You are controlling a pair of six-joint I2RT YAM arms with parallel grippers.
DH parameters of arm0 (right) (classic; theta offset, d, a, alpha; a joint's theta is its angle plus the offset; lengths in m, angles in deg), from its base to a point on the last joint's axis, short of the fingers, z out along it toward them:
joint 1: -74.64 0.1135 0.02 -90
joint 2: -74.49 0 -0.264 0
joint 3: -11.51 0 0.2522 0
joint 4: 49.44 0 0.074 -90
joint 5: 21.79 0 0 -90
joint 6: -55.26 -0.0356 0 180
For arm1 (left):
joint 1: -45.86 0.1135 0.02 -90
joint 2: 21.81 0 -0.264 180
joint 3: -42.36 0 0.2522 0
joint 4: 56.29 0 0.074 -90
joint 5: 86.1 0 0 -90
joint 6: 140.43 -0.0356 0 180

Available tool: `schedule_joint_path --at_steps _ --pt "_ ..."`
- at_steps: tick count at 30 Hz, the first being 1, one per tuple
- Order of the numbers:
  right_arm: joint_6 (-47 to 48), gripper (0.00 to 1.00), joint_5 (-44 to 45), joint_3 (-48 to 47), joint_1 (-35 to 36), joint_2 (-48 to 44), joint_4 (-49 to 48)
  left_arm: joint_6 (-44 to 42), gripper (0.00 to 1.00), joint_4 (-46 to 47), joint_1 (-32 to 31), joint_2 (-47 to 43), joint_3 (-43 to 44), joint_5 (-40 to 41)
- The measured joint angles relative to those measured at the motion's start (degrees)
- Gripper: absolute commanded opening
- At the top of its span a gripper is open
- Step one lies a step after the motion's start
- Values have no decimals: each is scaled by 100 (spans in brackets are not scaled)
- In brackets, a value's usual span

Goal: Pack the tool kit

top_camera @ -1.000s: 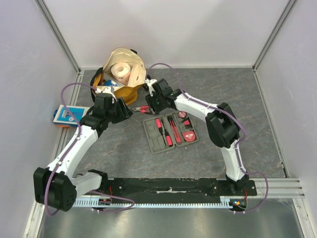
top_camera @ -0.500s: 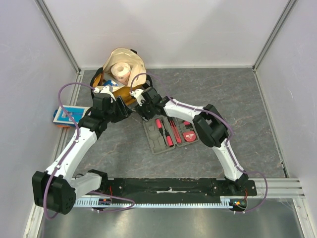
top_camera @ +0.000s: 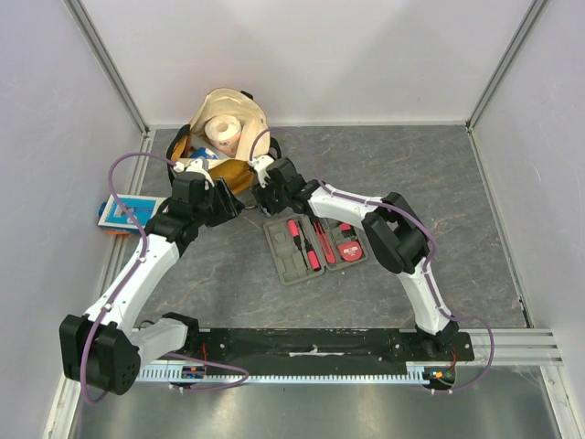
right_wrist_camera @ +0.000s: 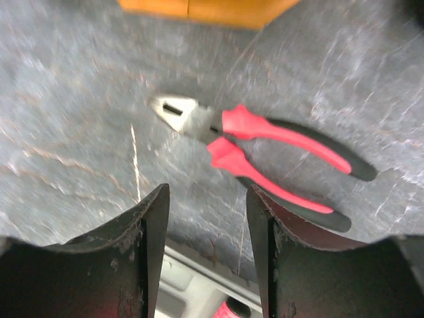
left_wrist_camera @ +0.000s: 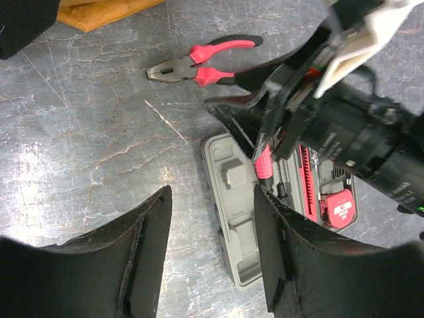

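The grey tool kit case [top_camera: 291,267] lies open on the table, with red-and-black screwdrivers [top_camera: 302,242] and a round red tape measure [top_camera: 347,249] in its slots. Red-and-black pliers [right_wrist_camera: 265,156] lie loose on the table just beyond the case's far left corner, also in the left wrist view [left_wrist_camera: 199,63]. My right gripper [right_wrist_camera: 207,192] hangs open right above the pliers' handles, empty. My left gripper [left_wrist_camera: 212,192] is open too, hovering over the table beside the case's left edge [left_wrist_camera: 228,218] and holding nothing.
A tan-and-yellow bag [top_camera: 224,137] with a paper roll stands at the back, just behind both grippers. A blue-and-white packet [top_camera: 128,212] lies at the table's left edge. White walls close in the back and both sides.
The right arm has swung left and forward, bringing its gripper over the pliers. The left arm has stayed where it was.
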Motion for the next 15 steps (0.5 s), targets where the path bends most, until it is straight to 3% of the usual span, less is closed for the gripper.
schedule_joint_path --at_steps 5,15 --pt "-702 57 334 87 2 -175 -844 0 59 -9 0 0 -13 0" --pt "-1056 58 232 -1349 -7 850 -699 0 59 -15 0 0 -13 -2"
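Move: The pliers lie roughly 6 cm ahead of the right hand and about 1 cm to its left, some 5 cm lower. The open tool case has its middle about 6 cm back and 13 cm to this hand's right, around 4 cm below; the yellow bag's middle is about 19 cm ahead and 12 cm to the left, some 5 cm higher. From the left hand the pliers are about 13 cm ahead, 5 cm right and 16 cm down. The right hand lifts away from the near edge of the tool case and swings forward and left, about 5 cm each way, rising some 5 cm in an arc over the pliers towards the bag's near rim, then starts to sink by about 2 cm. On the way the wrist rolls its left side up by some 13 degrees and turns a little clockwise, so the fingers point flatter; they stay half open and empty, above the head of the pliers at the end. ##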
